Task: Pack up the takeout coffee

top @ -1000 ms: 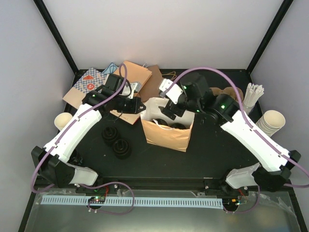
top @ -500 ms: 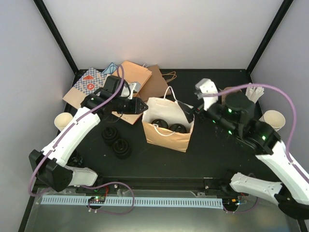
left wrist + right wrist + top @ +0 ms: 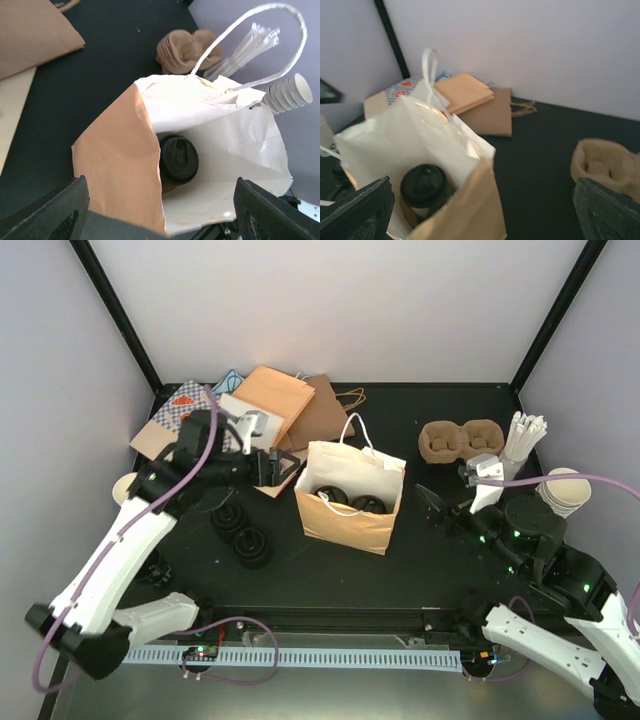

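Note:
The brown paper bag (image 3: pixel 348 512) stands open mid-table, one white handle up, the other flopped over the front rim. Inside it sit two lidded cups of takeout coffee, their black lids (image 3: pixel 326 496) side by side. One lid (image 3: pixel 178 159) shows in the left wrist view, and one lid (image 3: pixel 424 186) in the right wrist view with brown pulp under the cup. My left gripper (image 3: pixel 277 466) is open just left of the bag's rim, holding nothing. My right gripper (image 3: pixel 444 510) is open to the right of the bag, apart from it and empty.
Spare pulp carriers (image 3: pixel 460 438) and straws (image 3: pixel 524 436) lie at the back right, with a stack of lidless cups (image 3: pixel 562 492) beside them. Loose black lids (image 3: pixel 242 532) and another cup (image 3: pixel 128 488) sit on the left. Flat paper bags (image 3: pixel 282 398) lie behind.
My left gripper has opened and drawn back left from the bag's rim. The right arm has pulled out of the bag and swung right and nearer, its gripper still open.

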Motion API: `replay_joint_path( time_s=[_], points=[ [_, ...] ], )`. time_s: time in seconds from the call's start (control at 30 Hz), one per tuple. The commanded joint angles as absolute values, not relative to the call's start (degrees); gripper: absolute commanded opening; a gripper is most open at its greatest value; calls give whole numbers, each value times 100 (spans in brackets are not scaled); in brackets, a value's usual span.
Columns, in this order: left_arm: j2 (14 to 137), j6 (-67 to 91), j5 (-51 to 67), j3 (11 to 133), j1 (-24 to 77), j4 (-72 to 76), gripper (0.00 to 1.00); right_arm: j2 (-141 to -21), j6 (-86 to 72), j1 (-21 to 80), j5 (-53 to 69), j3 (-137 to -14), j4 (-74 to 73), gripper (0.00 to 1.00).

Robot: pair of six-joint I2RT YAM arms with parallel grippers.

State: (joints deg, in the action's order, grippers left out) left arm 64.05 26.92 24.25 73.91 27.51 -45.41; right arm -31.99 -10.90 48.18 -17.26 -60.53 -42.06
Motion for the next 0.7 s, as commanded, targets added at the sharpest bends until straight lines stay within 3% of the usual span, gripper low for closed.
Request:
replay_joint_path(
  time_s=[0.0, 0.13, 0.37, 0.5, 0.67],
  points=[
    [5486, 2587, 1689, 6973, 2769, -4430, 88, -2931, -1993, 4837, -2440, -5916, -4883, 100],
    [4583, 2460, 1223, 6243, 2767, -4496, 99, -3198, -2389, 4843, -2507, -5999, -5396, 100],
    [3911, 2195, 721, 5436, 2758, -4884, 99, -4632, -3321, 4839, -2863, -6714, -6374, 100],
    [3672, 2002, 653, 5237, 2755, -4704, 99, -5247, -2701, 4834, -2688, -7084, -6377, 100],
    [3473, 1536, 452, 5106, 2757, -4529, 99, -5898, -2969, 4502, -3391, -7610, -6922, 100]
  ],
)
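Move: The paper bag with the two lidded cups stands about 13 cm to the right of my left hand, some 3 cm farther out and 20 cm lower; from my right hand it is about 10 cm ahead, 13 cm left and 25 cm down. The pair of spare black lids lies about 10 cm left of my left hand, level with it and 30 cm below. Ahead of my right hand, the cup carrier is some 28 cm out and 10 cm right, and the straws 24 cm out and 18 cm right. I draw my empty left hand away from the bag, about 8 cm left and 6 cm back, rising a touch before sinking some 6 cm towards the black lids, its fingers finishing their opening. Meanwhile I lower my open right hand some 8 cm beside the bag's right side, easing forward late and tipping the fingers down while swinging them clockwise, away from pointing at the bag. ##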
